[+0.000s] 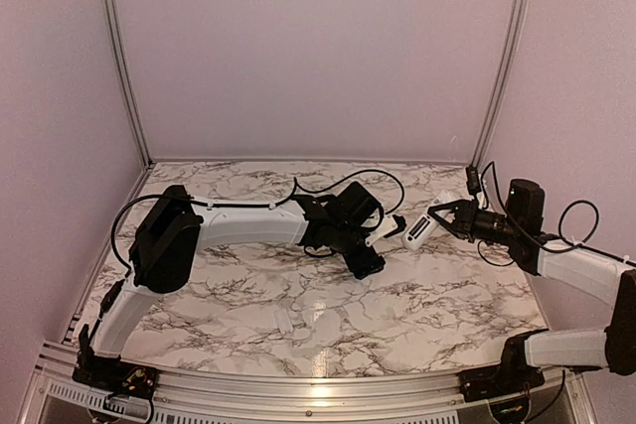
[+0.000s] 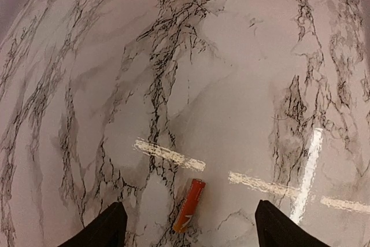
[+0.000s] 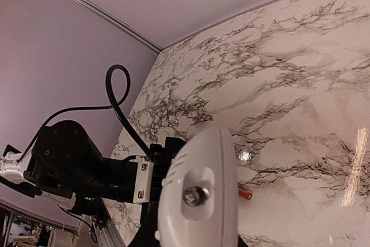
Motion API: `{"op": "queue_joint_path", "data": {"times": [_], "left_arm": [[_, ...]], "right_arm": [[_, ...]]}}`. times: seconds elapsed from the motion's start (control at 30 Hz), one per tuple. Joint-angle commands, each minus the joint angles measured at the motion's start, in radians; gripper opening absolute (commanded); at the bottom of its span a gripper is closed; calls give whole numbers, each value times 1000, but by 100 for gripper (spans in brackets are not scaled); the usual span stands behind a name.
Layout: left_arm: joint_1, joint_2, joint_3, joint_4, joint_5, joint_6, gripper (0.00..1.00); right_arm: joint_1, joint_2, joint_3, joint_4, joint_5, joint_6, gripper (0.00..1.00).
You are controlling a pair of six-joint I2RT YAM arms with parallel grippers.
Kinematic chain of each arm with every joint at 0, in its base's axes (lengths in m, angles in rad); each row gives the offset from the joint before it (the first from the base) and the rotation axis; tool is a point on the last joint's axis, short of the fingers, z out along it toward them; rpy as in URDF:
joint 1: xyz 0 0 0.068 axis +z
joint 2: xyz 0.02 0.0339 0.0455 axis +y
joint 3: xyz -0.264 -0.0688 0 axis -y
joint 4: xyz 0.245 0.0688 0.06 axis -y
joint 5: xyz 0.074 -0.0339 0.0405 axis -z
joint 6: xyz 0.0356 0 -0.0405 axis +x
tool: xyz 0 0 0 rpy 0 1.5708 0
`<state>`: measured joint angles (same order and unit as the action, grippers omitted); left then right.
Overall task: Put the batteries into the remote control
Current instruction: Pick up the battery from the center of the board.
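An orange battery (image 2: 189, 205) lies on the marble table (image 2: 231, 73), between the two black fingertips (image 2: 110, 228) of my left gripper (image 2: 191, 231). That gripper is open and hangs just above the battery, touching nothing. In the top view the left gripper (image 1: 380, 245) points down near the table's middle. My right gripper (image 1: 437, 216) is shut on the white remote control (image 1: 417, 232) and holds it above the table, its free end towards the left gripper. In the right wrist view the remote control (image 3: 202, 195) fills the foreground end-on, hiding the fingers. The battery's tip (image 3: 245, 193) shows beside it.
A small white flat piece (image 1: 283, 320) lies on the table near the front, left of centre. The left arm's black wrist and cable (image 3: 87, 166) sit close behind the remote. Pale walls with metal rails (image 1: 124, 67) enclose the table.
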<state>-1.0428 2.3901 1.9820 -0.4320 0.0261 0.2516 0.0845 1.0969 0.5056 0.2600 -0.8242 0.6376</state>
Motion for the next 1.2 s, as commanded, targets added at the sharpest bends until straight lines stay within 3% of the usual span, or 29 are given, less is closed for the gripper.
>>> {"op": "queue_joint_path", "data": {"times": [0.0,0.5,0.67,0.8,1.17], "left_arm": [[25,55,54,-32,54,-17,78],[53,151,129,-105,104,-41,44],[55,134,116,-154,108,-26,22],[67,50,10,-164,75,-37,0],[190,-406,-540,-144,-19,-282,0]], "right_arm": [[-11,-13,11,-2,-13,-8,0],[-9,-13,24,-35,-12,-31,0],[-10,-9,28,-37,-9,-37,0],[-10,-3,29,-30,-11,-35,0],[37,61,77,-35,-41,-71,0]]}}
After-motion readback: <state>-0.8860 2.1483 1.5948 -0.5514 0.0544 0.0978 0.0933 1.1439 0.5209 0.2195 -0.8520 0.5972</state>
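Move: The battery lies almost beneath the left hand's open fingers, about 5 cm below, 1 cm ahead and 1 cm to the left. Its neighbour, the remote control, hangs in the right gripper some 10 cm to the left hand's right, level with it fore and aft and about 9 cm higher. From the right hand the battery is roughly 14 cm to the left, straight across, and about 18 cm down. The left hand sinks about 5 cm, shuts its fingers on the battery, then carries it some 13 cm left. ##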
